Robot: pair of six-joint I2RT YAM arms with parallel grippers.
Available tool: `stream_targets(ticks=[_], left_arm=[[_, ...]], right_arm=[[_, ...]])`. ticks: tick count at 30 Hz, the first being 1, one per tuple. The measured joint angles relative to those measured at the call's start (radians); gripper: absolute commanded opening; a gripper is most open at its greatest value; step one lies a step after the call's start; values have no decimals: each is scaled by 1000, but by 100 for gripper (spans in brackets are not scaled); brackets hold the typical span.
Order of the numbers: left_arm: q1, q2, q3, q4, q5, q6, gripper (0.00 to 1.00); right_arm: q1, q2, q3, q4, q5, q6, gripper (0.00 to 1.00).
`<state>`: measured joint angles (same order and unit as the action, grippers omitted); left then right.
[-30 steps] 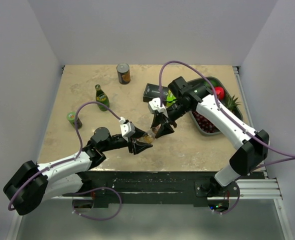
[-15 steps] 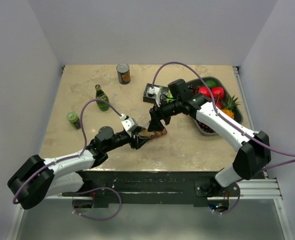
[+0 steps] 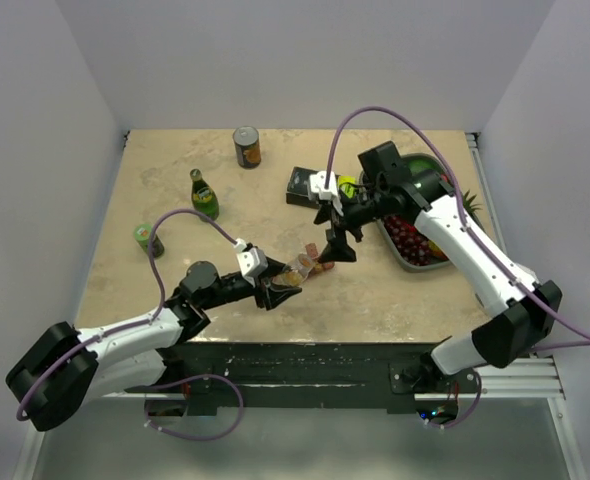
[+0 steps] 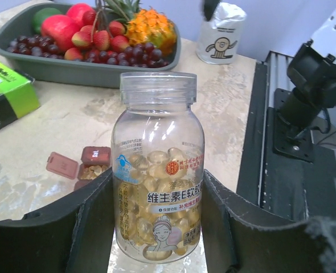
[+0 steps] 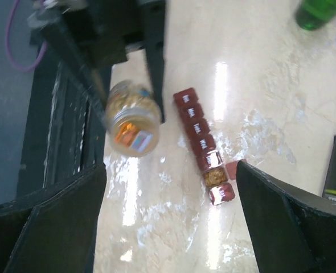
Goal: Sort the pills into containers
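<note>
A clear capped bottle [image 4: 156, 170] of yellow softgel pills [image 4: 151, 162] is held tilted between the fingers of my left gripper [image 4: 156, 182], which is shut on it. From above the bottle [image 3: 297, 270] is at the table's near middle. The dark red containers strip [image 5: 204, 145] lies just beside the bottle; one compartment [image 5: 215, 177] is open with pills in it, the others are lidded. The left wrist view shows the strip's end [image 4: 93, 162] behind the bottle. My right gripper [image 3: 340, 240] hangs above the strip and bottle, its jaws wide open and empty [image 5: 168, 227].
A grey fruit tray [image 3: 405, 258] sits at the right, with a black-and-green box [image 3: 305, 185] beside it. A green bottle [image 3: 204, 195] [image 3: 147, 238] and two cans [image 3: 246, 146] stand at the left and back. A white cup-like thing [image 4: 219, 37] stands near the tray.
My right gripper has opened wide and drawn up and back from the bottle's mouth. The left gripper keeps its hold on the bottle, nearly in place.
</note>
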<state>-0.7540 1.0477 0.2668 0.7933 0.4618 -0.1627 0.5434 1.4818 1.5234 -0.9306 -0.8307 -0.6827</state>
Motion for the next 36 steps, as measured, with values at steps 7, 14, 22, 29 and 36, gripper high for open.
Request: stream_targets(ticks=[7, 14, 22, 29, 36], left_arm=[[0, -11, -3, 14, 84, -3, 0], [-1, 5, -3, 59, 136, -34, 0], [-1, 26, -3, 112, 154, -64, 0], [-1, 26, -3, 124, 153, -68, 0], [-1, 27, -3, 93, 112, -80, 0]], right_arm=[[5, -53, -14, -266, -115, -462, 99], [19, 26, -27, -346, -220, -646, 96], [72, 64, -27, -343, -263, -663, 73], [76, 63, -46, -261, -258, -535, 44], [87, 41, -96, -101, -199, -278, 22]])
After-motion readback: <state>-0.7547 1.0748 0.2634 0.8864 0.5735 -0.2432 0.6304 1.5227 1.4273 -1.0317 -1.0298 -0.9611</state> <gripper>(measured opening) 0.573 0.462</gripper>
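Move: Held in the left fingers, the pill jar leans up and to the right, its lid some 5 cm above, 6 cm to the right and 2 cm ahead of that hand. From the open right hand the lid lies roughly 4 cm back, 3 cm to the left and 5 cm lower. The pill organizer on the table is about 4 cm ahead, 4 cm left and 22 cm below the right hand; the black-green box stands around 26 cm ahead and 3 cm to the right. Swinging back about 7 cm towards the jar's lid, the right hand turns some 30 degrees counter-clockwise, first edging right, then left, and sinks about 3 cm. Its wide-open fingers close on both sides of the lid, and the hand eases forward and about 10 degrees clockwise again. The left hand keeps its grip on the jar, drawing it back about 2 cm and slightly up with a slight clockwise turn. ##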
